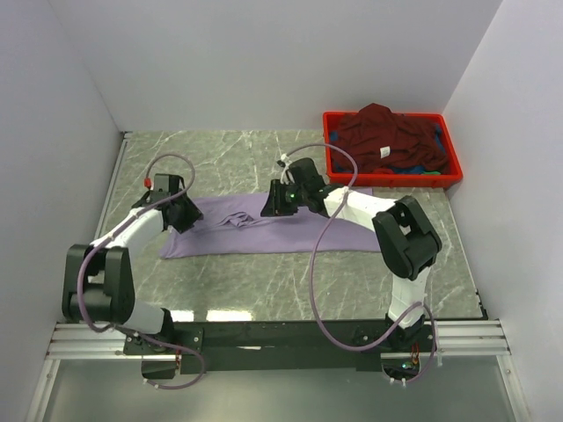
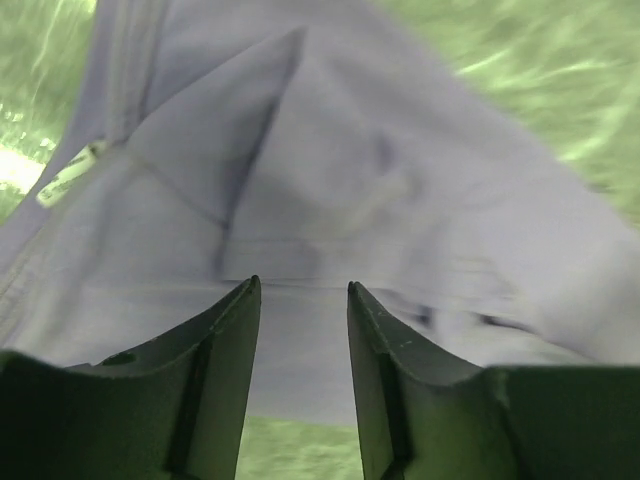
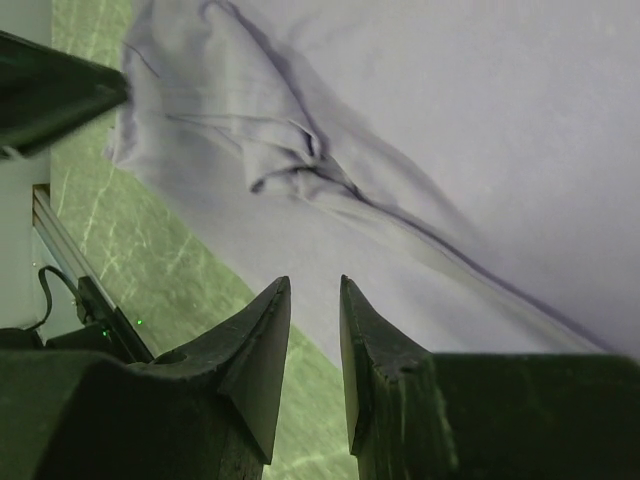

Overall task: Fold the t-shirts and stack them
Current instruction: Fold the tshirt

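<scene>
A lavender t-shirt (image 1: 264, 233) lies as a long, partly folded strip across the middle of the table. My left gripper (image 1: 185, 218) hangs over its left end. In the left wrist view this gripper (image 2: 300, 285) stands open just above the cloth (image 2: 400, 150), with nothing between its fingers. My right gripper (image 1: 274, 207) is over the shirt's far edge near the middle. Its own view shows the right gripper (image 3: 314, 280) open and empty above the cloth (image 3: 480, 120), beside a bunched fold (image 3: 290, 160). A maroon t-shirt (image 1: 383, 132) with a small white label lies heaped in the crate.
The red plastic crate (image 1: 391, 181) stands at the back right and also holds bits of blue and green cloth (image 1: 413, 167). White walls close in the table on three sides. A metal rail (image 1: 264, 338) runs along the near edge.
</scene>
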Robot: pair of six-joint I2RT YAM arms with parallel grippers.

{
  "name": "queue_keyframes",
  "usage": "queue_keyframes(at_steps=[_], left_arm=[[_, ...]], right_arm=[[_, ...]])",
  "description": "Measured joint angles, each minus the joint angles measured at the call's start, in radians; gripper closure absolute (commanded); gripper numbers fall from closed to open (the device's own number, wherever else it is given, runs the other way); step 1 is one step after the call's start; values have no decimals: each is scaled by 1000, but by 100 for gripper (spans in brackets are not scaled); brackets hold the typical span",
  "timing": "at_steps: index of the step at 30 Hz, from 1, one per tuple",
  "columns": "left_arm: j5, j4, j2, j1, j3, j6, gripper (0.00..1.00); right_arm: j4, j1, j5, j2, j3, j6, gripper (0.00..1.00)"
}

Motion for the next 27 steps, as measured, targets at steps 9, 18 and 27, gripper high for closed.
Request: queue_keyframes(at_steps=[9,18,27], left_arm=[[-14,-24,127,5,-2,26,57],[-50,-40,148,5,15,26,53],[-83,-55,159,6,31,27,53]], right_arm=[[-20,35,32,42,65,-45,66],[-55,54,69,62,107,-90,66],[-81,82,101,125,179,-128,66]])
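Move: Below the left hand, about 6 cm down and 3 cm to its left, lies the left end of the spread t-shirt, with the rumpled sleeve fold about 14 cm to its right and level with it. For the right hand, that rumpled sleeve fold lies about 8 cm to its left, hardly ahead or back, and 8 cm below. The t-shirt's near edge runs about 9 cm back of the right hand, its far edge some 6 cm ahead. Down towards the left end of the t-shirt goes the left hand, sinking about 5 cm in the first half and easing slightly back, its fingers tipping some 10 degrees steeper; it then creeps a little left just over the cloth, staying half open. The right hand meanwhile edges left about 3.5 cm towards the rumpled sleeve fold, sinking and reaching forward slightly late on, fingers still partly open. ##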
